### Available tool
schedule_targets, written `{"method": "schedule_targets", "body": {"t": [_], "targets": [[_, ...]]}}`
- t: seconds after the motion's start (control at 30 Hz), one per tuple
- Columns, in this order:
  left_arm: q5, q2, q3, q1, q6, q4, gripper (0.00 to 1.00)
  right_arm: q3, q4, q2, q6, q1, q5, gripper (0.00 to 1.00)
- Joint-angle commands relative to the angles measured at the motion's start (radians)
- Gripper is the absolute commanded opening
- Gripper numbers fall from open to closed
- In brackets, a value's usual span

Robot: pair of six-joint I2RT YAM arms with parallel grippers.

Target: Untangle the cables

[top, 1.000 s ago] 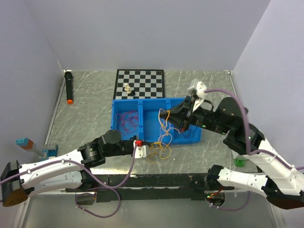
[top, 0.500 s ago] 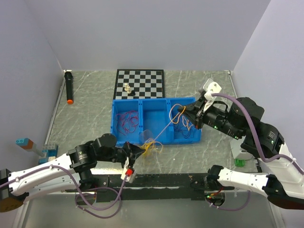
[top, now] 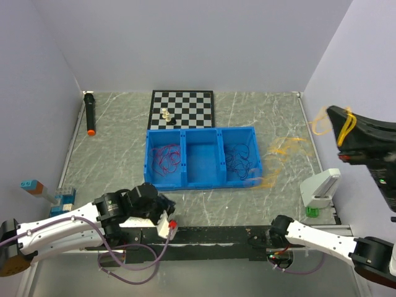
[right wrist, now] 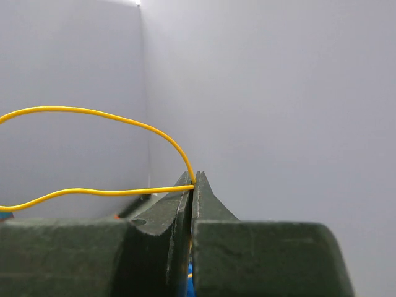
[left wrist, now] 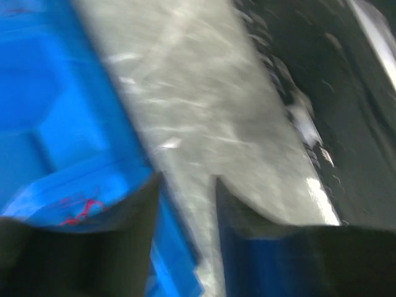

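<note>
A yellow cable (right wrist: pixel 93 192) is pinched at the very tip of my right gripper (right wrist: pixel 195 180), looping off to the left. From above, that gripper (top: pixel 343 127) is raised high at the right edge, and the yellow cable (top: pixel 283 150) trails down as a blur toward the blue bin (top: pixel 185 133). Red cables (top: pixel 164 158) lie in the bin's left compartment and dark ones (top: pixel 240 158) in its right one. My left gripper (top: pixel 166 207) sits low in front of the bin. Its wrist view is blurred: the left gripper (left wrist: pixel 185 185) is open over bare table beside the bin (left wrist: pixel 49 124).
A chessboard (top: pixel 182 108) with small pieces (top: pixel 166 114) lies behind the bin. A black marker with an orange tip (top: pixel 90 114) rests by the left wall. Toy blocks (top: pixel 55 195) sit at the front left, and a white and green object (top: pixel 320 192) at the front right.
My right gripper has swung up and to the right, pulling the yellow cable away from the bin. My left gripper has opened, let go of the wires and drawn back toward the near edge.
</note>
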Motion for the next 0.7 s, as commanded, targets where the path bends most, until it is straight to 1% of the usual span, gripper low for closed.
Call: {"method": "schedule_targets", "body": {"t": [0.0,0.03,0.07,0.23,0.33,0.4,0.43,0.57,0.67], "targets": [[-0.030,0.014,0.131,0.004,-0.293,0.191,0.86,-0.027,0.017,0.052,0.024,-0.003,-0.034,0.00],[-0.039,0.017,0.151,0.004,-0.373,0.230,0.97,-0.024,0.011,0.062,0.032,-0.003,-0.050,0.00],[-0.047,0.020,0.174,0.005,-0.450,0.271,0.97,-0.021,0.006,0.072,0.038,-0.003,-0.059,0.00],[-0.072,0.074,0.278,0.010,-0.720,0.431,0.97,-0.015,0.009,0.093,0.070,-0.003,-0.117,0.00],[-0.063,0.106,0.312,0.010,-0.818,0.506,0.97,-0.004,0.012,0.107,0.089,-0.001,-0.154,0.00],[-0.046,0.124,0.326,0.010,-0.855,0.535,0.97,0.001,0.017,0.113,0.101,-0.003,-0.178,0.00],[-0.071,0.132,0.327,0.010,-0.901,0.551,0.97,0.002,0.018,0.115,0.106,-0.003,-0.189,0.00],[-0.171,0.146,0.346,0.014,-1.006,0.656,0.97,-0.007,0.038,0.116,0.142,-0.003,-0.254,0.00],[-0.109,0.158,0.379,0.020,-1.016,0.677,0.97,-0.028,0.067,0.119,0.167,-0.003,-0.289,0.00]]}}
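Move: Out to the right of the left hand, some 30 cm away, hangs the loose lower end of the yellow cable, about 4 cm farther out and 18 cm higher. The right hand already holds the cable's upper end; the lower end dangles about 35 cm below it, 4 cm to its left and 2 cm farther out. From the left hand, the blue tray's middle is 20 cm ahead and 12 cm right, and its right compartment with the dark cable 19 cm ahead and 26 cm right, both about 6 cm lower. Rising about 20 cm, the left hand also goes some 10 cm right and a little forward towards the hanging yellow cable, opening its jaws from partly open to wide while its fingers swing up from slanting down to almost level, pointing right. The right hand keeps its pinch on the cable and, after a slight shift the other way, carries it about 8 cm left towards the left hand, turning some 15 degrees counter-clockwise. ##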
